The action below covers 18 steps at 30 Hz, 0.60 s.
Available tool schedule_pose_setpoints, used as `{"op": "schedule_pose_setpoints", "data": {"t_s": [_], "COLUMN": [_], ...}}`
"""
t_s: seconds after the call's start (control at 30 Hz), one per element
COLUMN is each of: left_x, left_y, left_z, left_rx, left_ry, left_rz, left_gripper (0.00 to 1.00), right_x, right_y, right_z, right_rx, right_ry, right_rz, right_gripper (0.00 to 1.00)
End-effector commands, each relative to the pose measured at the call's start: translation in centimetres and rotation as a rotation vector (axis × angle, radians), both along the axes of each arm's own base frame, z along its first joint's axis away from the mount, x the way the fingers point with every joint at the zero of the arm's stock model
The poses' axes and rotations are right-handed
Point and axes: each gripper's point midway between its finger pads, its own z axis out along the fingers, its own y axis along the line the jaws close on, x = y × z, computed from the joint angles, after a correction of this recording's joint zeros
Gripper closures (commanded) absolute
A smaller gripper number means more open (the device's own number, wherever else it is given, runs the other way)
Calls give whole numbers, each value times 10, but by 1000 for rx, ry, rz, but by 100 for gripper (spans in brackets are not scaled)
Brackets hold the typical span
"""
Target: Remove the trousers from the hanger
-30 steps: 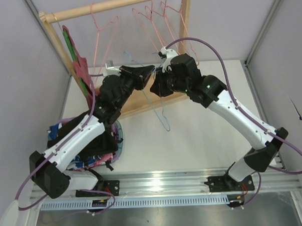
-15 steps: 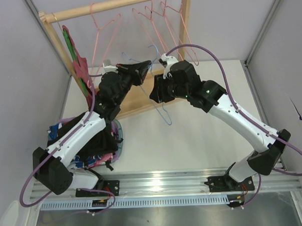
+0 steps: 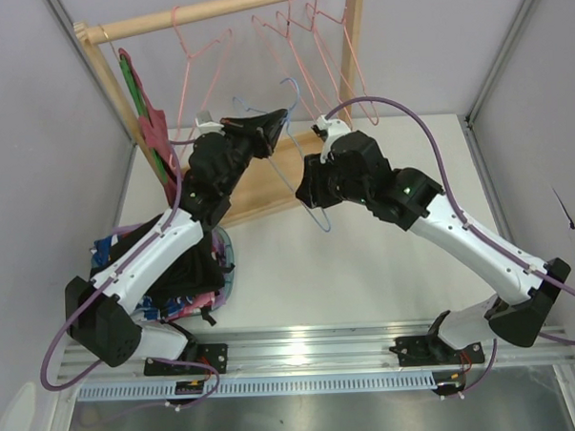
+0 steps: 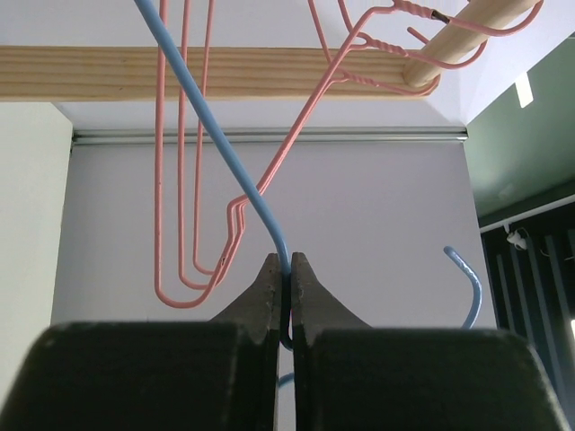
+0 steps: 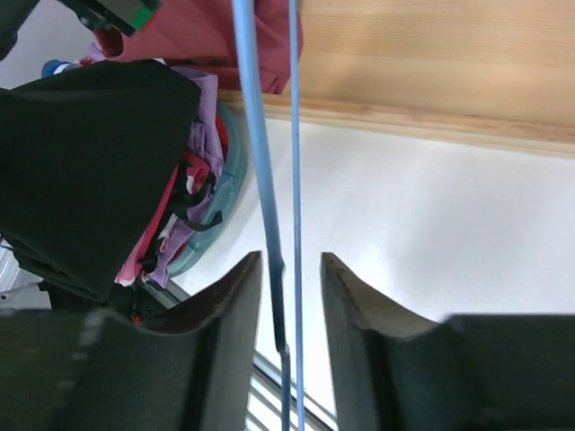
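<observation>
The light-blue wire hanger point(image 3: 316, 221) is bare and hangs in the air in front of the rack. My left gripper point(image 3: 281, 120) is shut on its wire just below the hook; the left wrist view shows the wire point(image 4: 216, 135) pinched between the jaws point(image 4: 286, 269). My right gripper point(image 3: 308, 194) is open around the lower part; two strands of the hanger point(image 5: 258, 135) run between its spread fingers point(image 5: 289, 269), untouched as far as I can see. A black cloth point(image 5: 81, 171), probably the trousers, lies on the clothes pile at the left point(image 3: 189, 263); no trim shows.
A wooden rack point(image 3: 221, 8) stands at the back with several pink wire hangers point(image 3: 290, 44). A dark red garment on a green hanger point(image 3: 145, 117) hangs at its left end. A teal basket point(image 3: 228, 266) of mixed clothes sits under my left arm. Grey walls close both sides.
My left gripper has lifted the hanger up and back toward the rail. My right gripper has slid lower along the hanger and its arm has swung to the right.
</observation>
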Motion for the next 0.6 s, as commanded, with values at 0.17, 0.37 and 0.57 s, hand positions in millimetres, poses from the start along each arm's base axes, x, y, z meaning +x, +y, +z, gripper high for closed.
{"op": "schedule_pose_setpoints", "data": {"t_s": [0.17, 0.37, 0.57], "left_x": [3, -11, -43], "left_y": [8, -2, 14], "left_z": [35, 37, 29], "left_rx": [-53, 39, 177], "left_ry": [-74, -146, -196], "left_rz": [16, -53, -46], "left_gripper": [100, 81, 20], "right_x": [1, 5, 7], "right_y": [-15, -23, -24], "right_z": [18, 26, 39], "right_rx": [31, 30, 37], "right_ry": [-54, -83, -109], "right_rz": [-71, -108, -109], "right_gripper": [100, 100, 100]}}
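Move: My left hand still pinches the blue hanger's shoulder just under its neck, the neck some 3 cm above these fingers. The shoulder's lower end, by its notch, lies between my right hand's open pads, about 1 cm left of their middle; from the left hand this spot is some 12 cm back, 5 cm right and 10 cm lower. The pink hangers hang about 15 cm ahead of the left hand and 7 cm right, roughly level. From the right hand, the black trousers lie about 35 cm left, 3 cm back and 27 cm below. I close my right fingers on the hanger's shoulder by the notch, easing the hand barely a centimetre to the right, while my left keeps its pinch near the neck. Then my left fingers spring wide open, let the wire go and start back about 1.5 cm with a slight roll; my right keeps hold and shifts another centimetre to the right. ##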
